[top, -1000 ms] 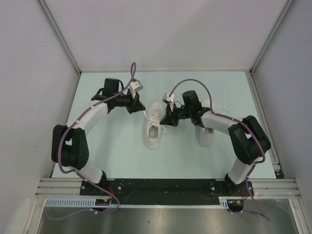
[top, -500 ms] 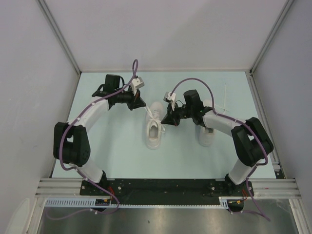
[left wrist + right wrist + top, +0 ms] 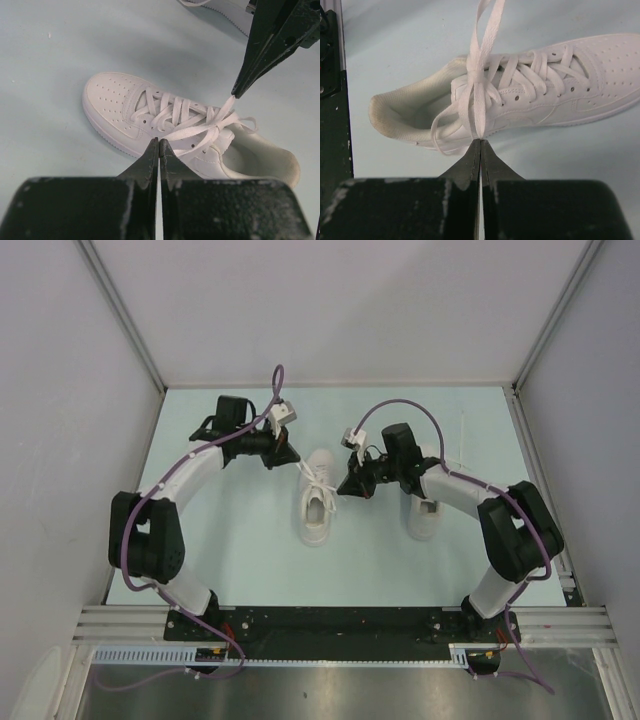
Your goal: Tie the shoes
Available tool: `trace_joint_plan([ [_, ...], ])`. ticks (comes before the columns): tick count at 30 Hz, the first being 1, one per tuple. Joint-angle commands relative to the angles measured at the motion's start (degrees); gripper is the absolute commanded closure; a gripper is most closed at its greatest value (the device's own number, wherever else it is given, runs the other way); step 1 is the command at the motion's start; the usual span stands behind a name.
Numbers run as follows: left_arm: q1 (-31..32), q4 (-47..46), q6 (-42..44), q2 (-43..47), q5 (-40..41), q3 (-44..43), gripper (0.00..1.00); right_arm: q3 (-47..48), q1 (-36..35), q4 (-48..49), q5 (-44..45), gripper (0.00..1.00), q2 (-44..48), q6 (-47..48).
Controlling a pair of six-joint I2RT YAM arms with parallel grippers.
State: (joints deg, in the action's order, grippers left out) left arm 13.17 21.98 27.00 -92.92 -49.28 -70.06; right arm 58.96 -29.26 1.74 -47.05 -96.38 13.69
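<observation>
The two white shoes lie on the pale table. One shoe (image 3: pixel 317 508) (image 3: pixel 165 122) (image 3: pixel 530 95) lies between my grippers, toe to the far side. The other shoe (image 3: pixel 424 519) (image 3: pixel 227 7) is partly under my right arm. My left gripper (image 3: pixel 291 459) (image 3: pixel 159 142) is shut on a strand of the middle shoe's lace (image 3: pixel 192 131) that runs to the crossing over the tongue. My right gripper (image 3: pixel 343 487) (image 3: pixel 480 141) is shut on a lace loop (image 3: pixel 476 100) at the shoe's other side. In the left wrist view its fingertips (image 3: pixel 239 87) pinch that loop's end.
Grey walls close the table (image 3: pixel 230 550) on three sides, with metal rails (image 3: pixel 540 480) along the edges. A loose lace (image 3: pixel 457 452) from the right shoe trails toward the back right. Purple cables (image 3: pixel 400 408) arch over both wrists.
The right gripper has drawn slightly to the right; the left has hardly moved. The lace between them and the shoe is straighter. More of the right shoe shows.
</observation>
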Motion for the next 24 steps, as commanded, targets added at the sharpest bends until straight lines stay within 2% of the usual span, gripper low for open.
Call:
trace_joint_plan([
  [1,0.9,-0.8,0.5,2.3,-3.1,-0.4,0.98,1.9,0.6,-5.2,-0.9,1.00,2.9,2.1],
  [4,2.0,2.4,3.0,1.7,-4.2,-1.3,0.97,1.9,0.6,-6.2,-0.8,1.00,3.0,2.7],
  [7,2.4,2.7,1.8,1.8,-4.4,-1.0,0.89,1.9,0.6,-6.3,-0.8,1.00,2.9,2.7],
  [10,1.3,-0.3,-3.9,3.4,-4.3,1.8,0.72,1.9,0.5,-5.8,-0.8,1.00,2.9,2.4],
  [12,-0.9,-7.1,-12.3,6.3,-4.4,4.8,0.60,1.9,0.4,-5.7,-0.9,1.00,2.9,2.3],
  [14,-3.5,-11.9,-21.1,9.8,-4.0,10.1,0.53,1.9,0.4,-5.8,-0.8,1.00,2.9,2.4],
  [15,-4.2,-15.1,-23.6,10.5,-3.7,11.6,0.51,1.9,0.4,-6.0,-0.8,1.00,2.9,2.5],
  [19,-5.4,-14.8,-28.1,13.6,-3.1,16.7,0.45,1.9,0.4,-7.4,-0.7,1.00,3.1,3.2],
  [24,-5.4,-13.5,-27.4,14.7,-4.2,18.9,0.44,1.9,0.9,-10.1,-0.4,1.00,3.5,4.4],
])
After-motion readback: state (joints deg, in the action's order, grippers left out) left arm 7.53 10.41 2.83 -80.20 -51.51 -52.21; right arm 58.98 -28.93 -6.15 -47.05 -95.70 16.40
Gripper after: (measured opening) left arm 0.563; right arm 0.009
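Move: Both hands already pinch lace loops of the left-hand shoe. From the left hand, the bow knot lies about 4 cm back, 5 cm to the right and 5 below; the shoe's opening is some 10 cm back, 4 right and 8 below. From the right hand, the knot is roughly 4 cm left, 2 ahead and about level, while the second shoe sits about 20 cm right, 2 back and 6 below. Left hand draws back about 4 cm, opening to release its lace loop, then swings left; right keeps its pinch. ##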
